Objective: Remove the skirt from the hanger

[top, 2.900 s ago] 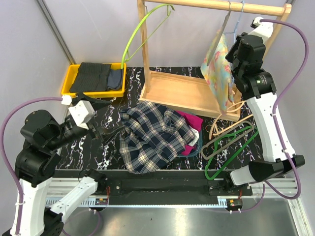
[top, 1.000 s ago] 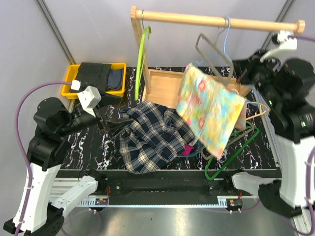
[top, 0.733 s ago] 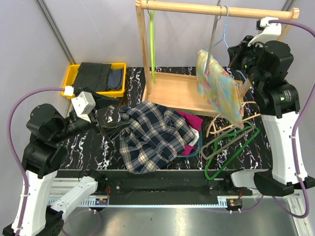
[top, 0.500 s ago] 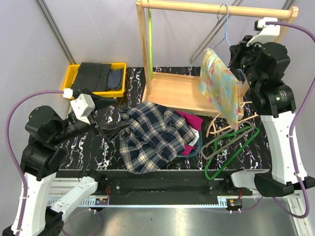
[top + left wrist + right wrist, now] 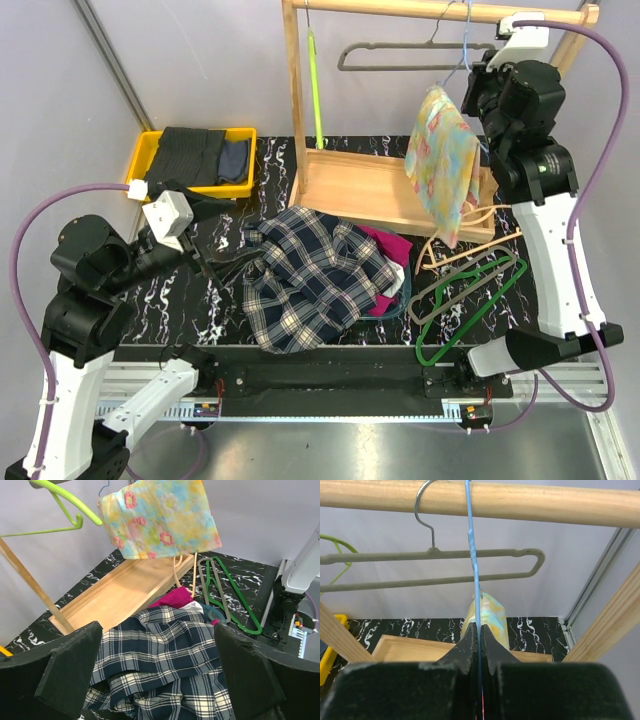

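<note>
A floral yellow skirt [image 5: 443, 160] hangs from a thin blue wire hanger [image 5: 466, 40] whose hook is over the wooden rod [image 5: 440, 10] at the rack's right end. My right gripper [image 5: 480, 92] is shut on the blue hanger's neck just above the skirt. In the right wrist view the wire [image 5: 473, 545] runs up from between the closed fingertips of the gripper [image 5: 478, 630], with the skirt [image 5: 487, 612] below. My left gripper [image 5: 157, 630] stands open and empty over a plaid garment [image 5: 165, 655], far from the skirt [image 5: 160, 517].
A pile of plaid and pink clothes [image 5: 315, 275] lies mid-table. Green and tan loose hangers [image 5: 470, 295] lie at the right. A grey hanger [image 5: 420, 55] and a green one [image 5: 315, 90] hang on the rod. A yellow bin [image 5: 145, 150] with dark clothes sits back left. The rack's wooden base [image 5: 370, 190] lies behind the pile.
The skirt on its hanger has swung back from over the table and hangs straight down by the rack's right post. My right arm moved back with it. The grey hanger turned broadside.
</note>
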You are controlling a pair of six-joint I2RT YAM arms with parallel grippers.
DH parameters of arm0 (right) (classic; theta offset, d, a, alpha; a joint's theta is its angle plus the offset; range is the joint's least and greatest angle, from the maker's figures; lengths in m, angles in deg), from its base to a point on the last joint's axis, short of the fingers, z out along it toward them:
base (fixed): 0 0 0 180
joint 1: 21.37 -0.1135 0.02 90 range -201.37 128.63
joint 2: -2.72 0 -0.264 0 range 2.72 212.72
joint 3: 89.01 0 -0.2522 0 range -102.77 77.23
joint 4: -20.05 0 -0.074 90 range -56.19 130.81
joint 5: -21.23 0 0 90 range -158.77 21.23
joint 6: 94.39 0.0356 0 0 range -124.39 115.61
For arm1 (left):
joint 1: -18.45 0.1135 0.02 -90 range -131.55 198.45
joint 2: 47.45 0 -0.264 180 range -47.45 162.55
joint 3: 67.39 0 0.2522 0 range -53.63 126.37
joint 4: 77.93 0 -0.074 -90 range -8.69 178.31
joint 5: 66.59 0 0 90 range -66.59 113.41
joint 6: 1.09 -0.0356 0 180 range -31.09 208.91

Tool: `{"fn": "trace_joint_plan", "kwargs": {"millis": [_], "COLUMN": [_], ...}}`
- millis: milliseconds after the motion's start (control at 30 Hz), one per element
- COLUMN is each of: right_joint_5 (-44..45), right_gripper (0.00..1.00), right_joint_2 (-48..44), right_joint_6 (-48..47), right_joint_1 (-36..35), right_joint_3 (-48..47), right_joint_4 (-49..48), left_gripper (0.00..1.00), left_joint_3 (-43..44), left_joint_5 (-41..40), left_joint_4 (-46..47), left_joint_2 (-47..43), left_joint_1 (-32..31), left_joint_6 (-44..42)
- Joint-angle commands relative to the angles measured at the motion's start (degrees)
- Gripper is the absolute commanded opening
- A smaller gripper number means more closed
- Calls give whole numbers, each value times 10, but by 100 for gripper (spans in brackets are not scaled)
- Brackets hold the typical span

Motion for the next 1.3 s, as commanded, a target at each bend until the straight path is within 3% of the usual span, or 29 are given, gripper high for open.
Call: {"fn": "trace_joint_plan", "kwargs": {"millis": [0,433,533,700,933,1100,1200,1267], "right_joint_5": [27,72,72,57,-19,-121,-118,-84], "right_gripper": [0,0,0,0,0,0,0,0], "right_joint_2": [16,62,29,-80,-230,-295,-305,-246], "right_joint_6": [-29,-10,2,51,127,182,171,148], "right_joint_1": [7,41,40,41,41,41,41,41], "right_joint_3": [-34,-107,-72,72,226,239,227,153], "right_joint_4": [-102,-129,-126,-126,-57,-8,10,47], "left_gripper": [99,99,99,99,99,99,99,99], "left_joint_3": [18,11,10,15,23,16,10,14], "left_joint_5": [-18,-32,-30,-21,-17,19,37,35], "left_joint_4": [-2,-19,-19,-15,-10,14,31,45], "left_joint_2": [-10,-24,-23,-17,-8,4,15,27], "left_joint_1": [2,2,2,2,2,2,2,2], "left_joint_6": [-18,-40,-41,-34,-30,12,32,40]}}
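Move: The right gripper, already shut on the blue hanger, has the rail under its hook about 8 cm ahead and 8 cm above. The floral skirt on that hanger hangs with its middle roughly 10 cm ahead, 2 cm left and 13 cm below; the empty grey hanger is some 9 cm ahead, 5 cm left and 3 cm higher. From the idle left gripper the skirt is about 20 cm ahead and 30 cm right, near its height. Keep the right fingers shut on the blue hanger, its hook still over the rail, and ease it forward, up and to the right, each by 3 to 4 cm. Then reverse and tug the hanger hard back towards the robot, about 17 cm and some 4 cm down, rolling the hand some 15 degrees so its left side rises. ##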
